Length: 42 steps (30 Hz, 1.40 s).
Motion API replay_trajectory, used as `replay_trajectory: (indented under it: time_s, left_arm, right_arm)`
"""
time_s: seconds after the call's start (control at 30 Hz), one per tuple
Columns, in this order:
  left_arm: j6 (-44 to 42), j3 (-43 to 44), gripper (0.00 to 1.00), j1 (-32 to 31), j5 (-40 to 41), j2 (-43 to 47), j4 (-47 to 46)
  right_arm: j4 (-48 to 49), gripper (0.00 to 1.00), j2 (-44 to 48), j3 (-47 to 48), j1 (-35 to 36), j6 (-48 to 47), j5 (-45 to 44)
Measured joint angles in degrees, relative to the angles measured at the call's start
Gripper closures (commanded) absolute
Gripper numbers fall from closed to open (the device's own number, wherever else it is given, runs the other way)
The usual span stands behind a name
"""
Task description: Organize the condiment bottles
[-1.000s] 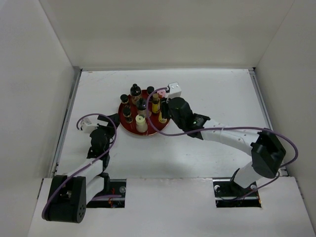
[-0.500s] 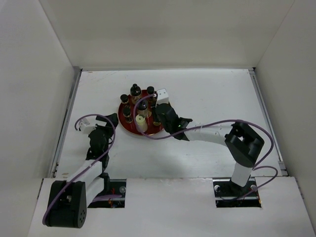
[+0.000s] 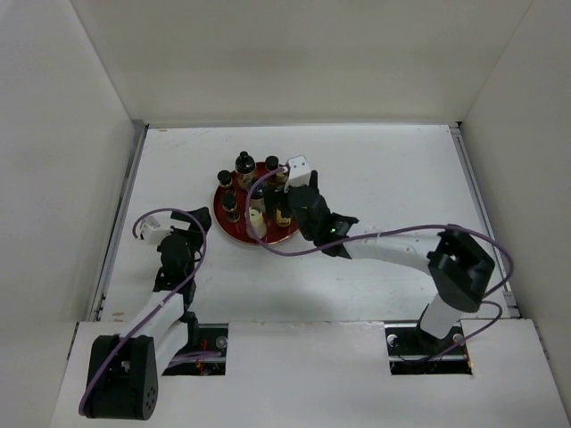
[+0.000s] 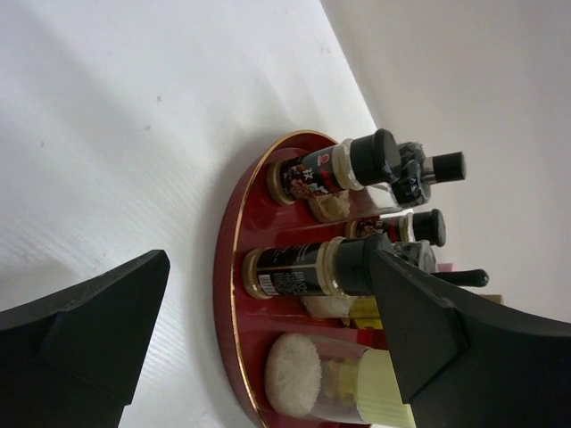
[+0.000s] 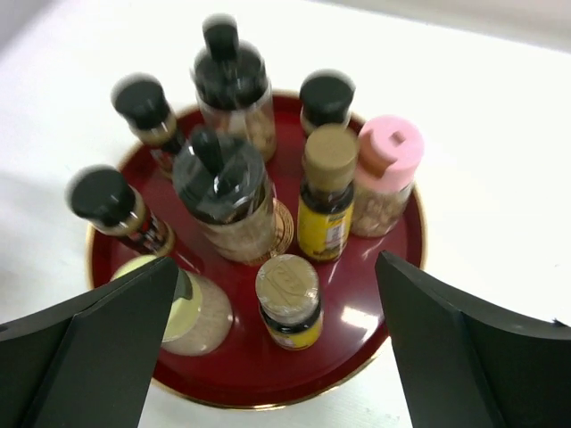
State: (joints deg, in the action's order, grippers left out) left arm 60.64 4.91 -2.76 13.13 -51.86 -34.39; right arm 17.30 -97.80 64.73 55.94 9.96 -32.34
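Note:
The condiment bottles stand upright on a round red tray (image 3: 230,234). The right wrist view shows a short amber jar with a gold cap (image 5: 287,299), a taller amber bottle (image 5: 326,192), a pink-capped jar (image 5: 385,174), a cream-capped jar (image 5: 174,308) and several black-capped bottles (image 5: 223,192). My right gripper (image 5: 277,276) hangs open over the tray's near side; the short amber jar sits below the gap, touching neither finger. My left gripper (image 4: 268,259) is open and empty, held above the table just left of the tray, facing a dark bottle (image 4: 303,267).
White walls enclose the table on three sides. The right arm (image 3: 393,242) stretches across the table from its base (image 3: 428,343) to the tray. The left arm's purple cable (image 3: 169,218) loops beside the tray. Bare white tabletop lies behind and to the right of the tray.
The right gripper moved left from the tray's right edge to over the tray and opened. The left arm barely moved.

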Motion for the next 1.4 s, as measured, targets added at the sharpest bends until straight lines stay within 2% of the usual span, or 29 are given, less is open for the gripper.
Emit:
replay_trajectory:
  time_s: [0.2, 0.37, 0.57, 0.77, 1.4]
  left_arm:
    - [-0.76, 1.99, 0.0, 0.13, 0.24, -0.81, 4.98]
    - [-1.25, 3.76, 0.0, 0.13, 0.15, -4.13, 6.03]
    - [-2.05, 3.87, 0.0, 0.13, 0.11, -4.76, 7.02]
    - [-2.78, 3.87, 0.0, 0.59, 0.11, -4.72, 7.28]
    - [-2.73, 3.89, 0.0, 0.48, -0.13, -5.16, 6.38]
  right_arm:
    - [3.52, 0.0, 16.44, -8.24, -2.03, 1.73, -0.39]
    - [7.63, 0.0, 25.05, -19.04, -9.86, 8.85, -3.54]
    - [6.32, 0.0, 23.54, -29.86, -18.45, 17.44, -4.22]
    - [7.41, 0.0, 22.73, -31.63, -23.89, 21.2, -2.12]
    - [11.37, 0.0, 18.58, -31.01, -21.53, 18.86, 0.85]
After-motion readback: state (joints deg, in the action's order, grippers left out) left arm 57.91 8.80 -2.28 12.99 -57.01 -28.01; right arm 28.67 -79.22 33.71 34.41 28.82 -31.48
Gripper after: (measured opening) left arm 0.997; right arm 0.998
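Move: The right hand, open and empty, hangs just over the small yellow bottle already released on the tray: about 1 cm ahead, level sideways, its middle some 10 cm below. The taller yellow bottle stands about 8 cm beyond it, the pink-capped jar 11 cm beyond and 3 cm to its right, the cream-capped jar 9 cm to its left and 3 cm nearer. From the left hand the small bottle lies about 26 cm right, 3 cm ahead and 2 cm below. The right hand leaves the small yellow bottle with fingers wide open, rising about 9 cm while swinging right, then going on right and sinking past its starting height over the bare table right of the tray; after some 23 cm it eases back left a little while settling lower, the wrist turned about 25 degrees clockwise and rolled with its left side up. Beside the tray's left rim, the left hand, also open and empty, sinks about 2.5 cm and tips slightly down. ##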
